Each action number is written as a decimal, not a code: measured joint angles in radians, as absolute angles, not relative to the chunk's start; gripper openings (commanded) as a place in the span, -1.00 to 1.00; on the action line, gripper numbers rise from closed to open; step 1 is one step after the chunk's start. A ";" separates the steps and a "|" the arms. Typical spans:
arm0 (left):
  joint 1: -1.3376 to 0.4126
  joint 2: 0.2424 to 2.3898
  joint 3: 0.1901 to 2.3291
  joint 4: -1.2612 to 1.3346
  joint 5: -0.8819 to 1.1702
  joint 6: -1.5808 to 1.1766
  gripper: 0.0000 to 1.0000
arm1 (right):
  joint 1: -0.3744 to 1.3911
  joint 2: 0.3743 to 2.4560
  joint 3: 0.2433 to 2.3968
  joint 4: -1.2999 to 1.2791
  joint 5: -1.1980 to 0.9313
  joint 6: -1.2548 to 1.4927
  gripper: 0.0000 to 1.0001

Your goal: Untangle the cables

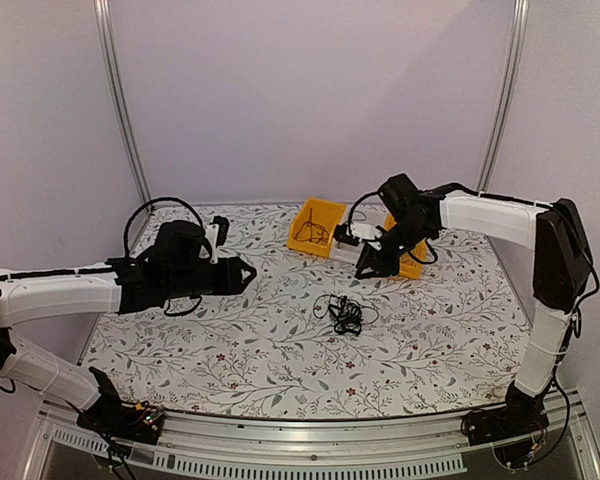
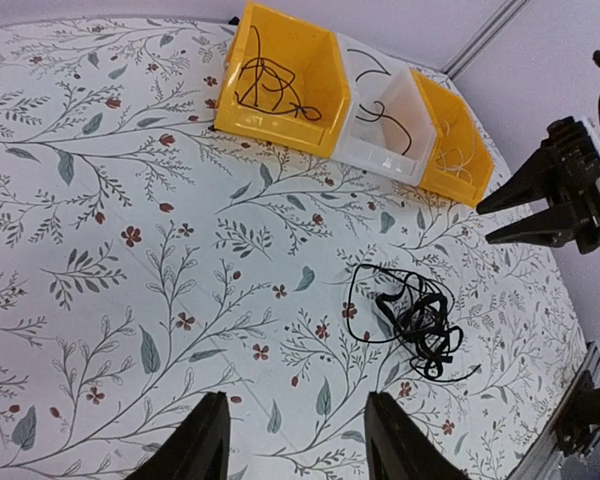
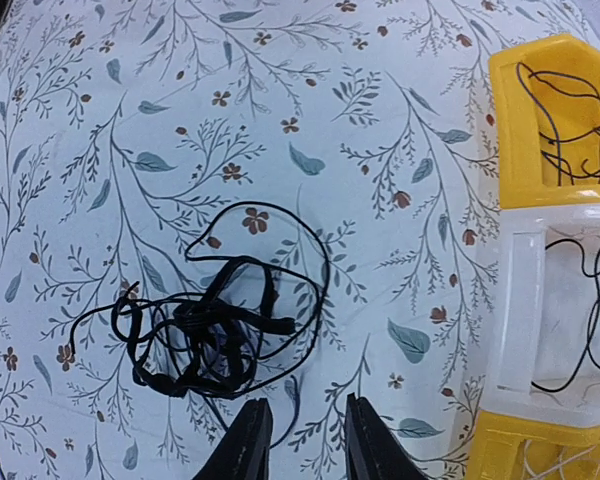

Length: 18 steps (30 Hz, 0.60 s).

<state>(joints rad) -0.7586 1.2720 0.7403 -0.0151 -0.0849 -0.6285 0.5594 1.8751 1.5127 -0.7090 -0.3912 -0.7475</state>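
Observation:
The cables [image 1: 345, 315] lie as a knotted black clump on the flowered table, with one thin loop spreading out from it. The clump [image 2: 415, 318] sits ahead and to the right of my left gripper [image 2: 296, 400], which is open, empty and well short of it. My right gripper [image 3: 305, 402] hovers just beside the clump [image 3: 205, 335], jaws a narrow way apart with nothing between them. In the top view the left gripper [image 1: 248, 275] is left of the clump and the right gripper [image 1: 365, 268] is behind it. Separate black strands lie in a yellow bin [image 2: 280, 80] and a clear bin [image 2: 385, 120].
Three bins stand in a row at the back of the table: yellow [image 1: 315, 228], clear [image 1: 365, 240] and a second yellow bin [image 1: 410, 262] under the right arm. That bin [image 2: 450, 150] holds a pale wire. White walls close the back and sides.

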 measured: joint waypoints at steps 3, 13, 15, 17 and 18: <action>-0.759 1.290 0.752 -0.047 -0.062 -0.609 -0.03 | 0.606 1.878 1.464 -0.714 -0.413 -0.768 -0.39; -0.759 1.287 0.755 -0.095 -0.038 -0.599 -0.02 | 0.695 1.974 1.549 -0.664 -0.406 -0.830 -0.36; -0.758 1.279 0.754 -0.097 -0.039 -0.601 -0.02 | 0.703 2.003 1.550 -0.668 -0.385 -0.862 -0.35; -0.758 1.264 0.753 -0.096 -0.043 -0.604 -0.02 | 0.709 2.029 1.550 -0.673 -0.366 -0.896 -0.33; -0.758 1.254 0.751 -0.096 -0.046 -0.607 -0.02 | 0.713 2.043 1.550 -0.677 -0.353 -0.914 -0.32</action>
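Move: Below and back to the left of the right hand lies the tangle of black cables, roughly 6 cm back, 6 cm left and 11 cm down. The white bin stands about 18 cm ahead and 1 cm left of this hand, with one orange bin some 12 cm left of that bin and 1 cm farther out. From the left hand, the cables lie about 22 cm right, 2 cm ahead and 16 cm lower. Coming away from the bins, the right hand first draws back a few centimetres, then swings left about 5 cm until it is nearly over the black cables, and finally sinks towards them, ending about 6 cm lower. The wrist turns some 15 degrees counter-clockwise on the way, and the fingers stay partly open. ##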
